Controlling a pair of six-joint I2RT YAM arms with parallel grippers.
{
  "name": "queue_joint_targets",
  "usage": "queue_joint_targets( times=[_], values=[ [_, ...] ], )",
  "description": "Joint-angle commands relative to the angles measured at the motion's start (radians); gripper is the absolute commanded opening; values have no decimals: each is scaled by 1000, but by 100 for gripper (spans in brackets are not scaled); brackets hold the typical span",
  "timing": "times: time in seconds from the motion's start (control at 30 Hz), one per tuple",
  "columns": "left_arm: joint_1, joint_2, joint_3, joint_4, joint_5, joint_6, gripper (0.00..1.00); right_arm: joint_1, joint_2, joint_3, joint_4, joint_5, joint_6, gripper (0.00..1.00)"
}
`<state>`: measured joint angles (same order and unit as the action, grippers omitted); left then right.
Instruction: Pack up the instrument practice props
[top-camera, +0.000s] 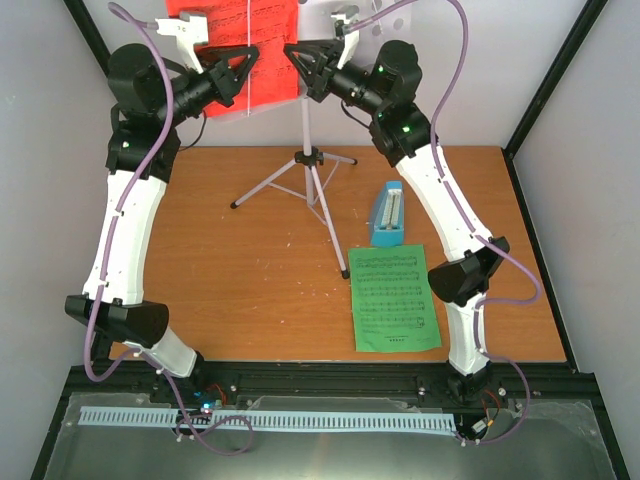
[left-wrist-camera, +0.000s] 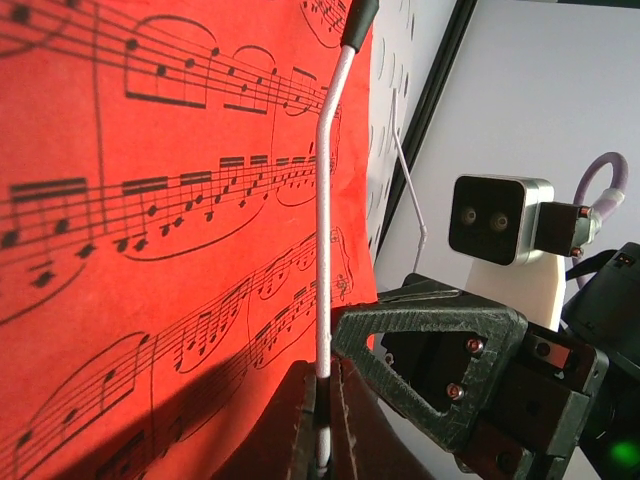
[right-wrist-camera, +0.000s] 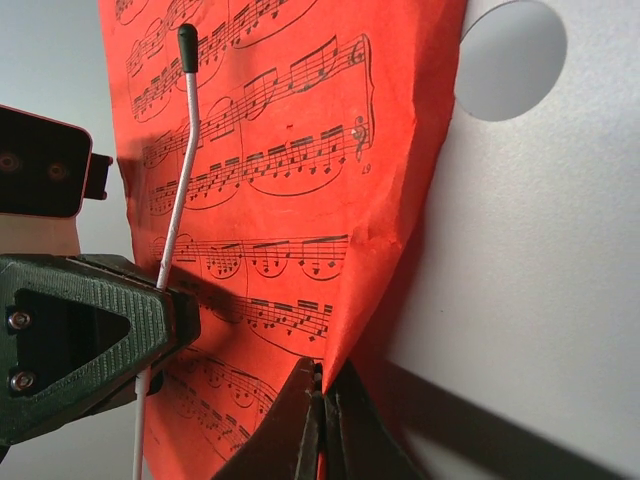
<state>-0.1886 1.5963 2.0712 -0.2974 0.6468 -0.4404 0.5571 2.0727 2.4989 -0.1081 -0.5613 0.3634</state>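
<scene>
The silver tripod music stand (top-camera: 306, 172) stands at the back of the table. A red sheet-music page (top-camera: 238, 48) rests on its grey tray (right-wrist-camera: 545, 260). My left gripper (left-wrist-camera: 322, 378) is shut on the stand's thin white page-holder wire (left-wrist-camera: 327, 230), which lies over the red page (left-wrist-camera: 150, 230). My right gripper (right-wrist-camera: 322, 392) is shut on the right side of the red page (right-wrist-camera: 300, 150), pinching its edge off the tray. In the top view both grippers, left (top-camera: 244, 74) and right (top-camera: 297, 60), meet at the tray. The blue metronome (top-camera: 389, 214) and the green page (top-camera: 395, 298) lie on the table to the right.
The wooden table (top-camera: 250, 270) holds the tripod's legs (top-camera: 262, 188) spread out at the back centre. White walls with black frame posts (top-camera: 555, 70) close in the back and sides. The right gripper's finger (left-wrist-camera: 440, 345) is right beside the left one.
</scene>
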Motion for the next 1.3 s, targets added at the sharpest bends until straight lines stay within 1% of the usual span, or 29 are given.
queue_joint_targets(
  times=[0.0, 0.17, 0.27, 0.33, 0.43, 0.5, 0.57, 0.63, 0.7, 0.77, 0.87, 0.9, 0.93, 1.0, 1.03, 1.2, 1.27],
  values=[
    [-6, 0, 4, 20, 10, 29, 0, 10, -49, -14, 5, 23, -7, 3],
    [-6, 1, 1, 18, 4, 37, 0, 9, -108, -87, 47, 85, -12, 3],
    [-6, -6, 0, 17, -7, 39, 0, 10, -176, -138, 44, 204, -46, 3],
    [-6, -11, -2, 17, -10, 40, 0, 6, -241, -208, 54, 288, -78, 3],
    [-6, -15, -4, 20, -12, 39, 0, -2, -374, -355, 98, 396, -111, 3],
    [-6, -17, -4, 20, -12, 36, 3, -10, -439, -427, 104, 455, -134, 3],
    [-6, -20, -4, 21, -15, 34, 10, -15, -496, -474, 81, 522, -162, 3],
    [-6, -27, -10, 24, -19, 32, 15, -17, -555, -525, 55, 581, -186, 3],
    [-6, -31, -15, 30, -20, 32, 22, -18, -633, -608, 53, 607, -203, 3],
    [-6, -38, -23, 34, -20, 32, 29, -19, -710, -702, 50, 610, -207, 3],
    [-6, -55, -44, 45, -12, 31, 37, -19, -809, -794, 9, 572, -191, 3],
    [-6, -66, -56, 51, -7, 31, 42, -19, -842, -818, -12, 556, -186, 3],
    [-6, -82, -73, 60, -2, 33, 50, -19, -872, -839, -39, 538, -183, 3],
    [-6, -123, -131, 95, 6, 39, 63, -19, -929, -872, -117, 516, -173, 3],
    [-5, -151, -170, 119, 10, 42, 67, -20, -959, -894, -144, 511, -167, 3],
    [-6, -298, -401, 297, 62, 12, 81, -19, -1124, -1020, -295, 465, -89, 3],
    [-6, -347, -472, 322, 89, 0, 84, -19, -1182, -1108, -331, 432, -39, 3]
  ],
)
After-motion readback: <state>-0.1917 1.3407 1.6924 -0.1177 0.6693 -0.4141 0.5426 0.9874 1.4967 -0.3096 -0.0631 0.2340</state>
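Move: The right hand pinches the red sheet's right edge; the green sheet on the table lies about 25 cm back, 22 cm right and 57 cm below. The blue metronome sits roughly level fore and aft with this hand, 22 cm right and 54 cm down. From the left hand, closed on the music stand's wire, the green sheet is some 23 cm back, 28 cm right and 58 cm below. Still pinching the red sheet, the right hand pulls right and back some 25 cm; left opens, freeing the wire. ##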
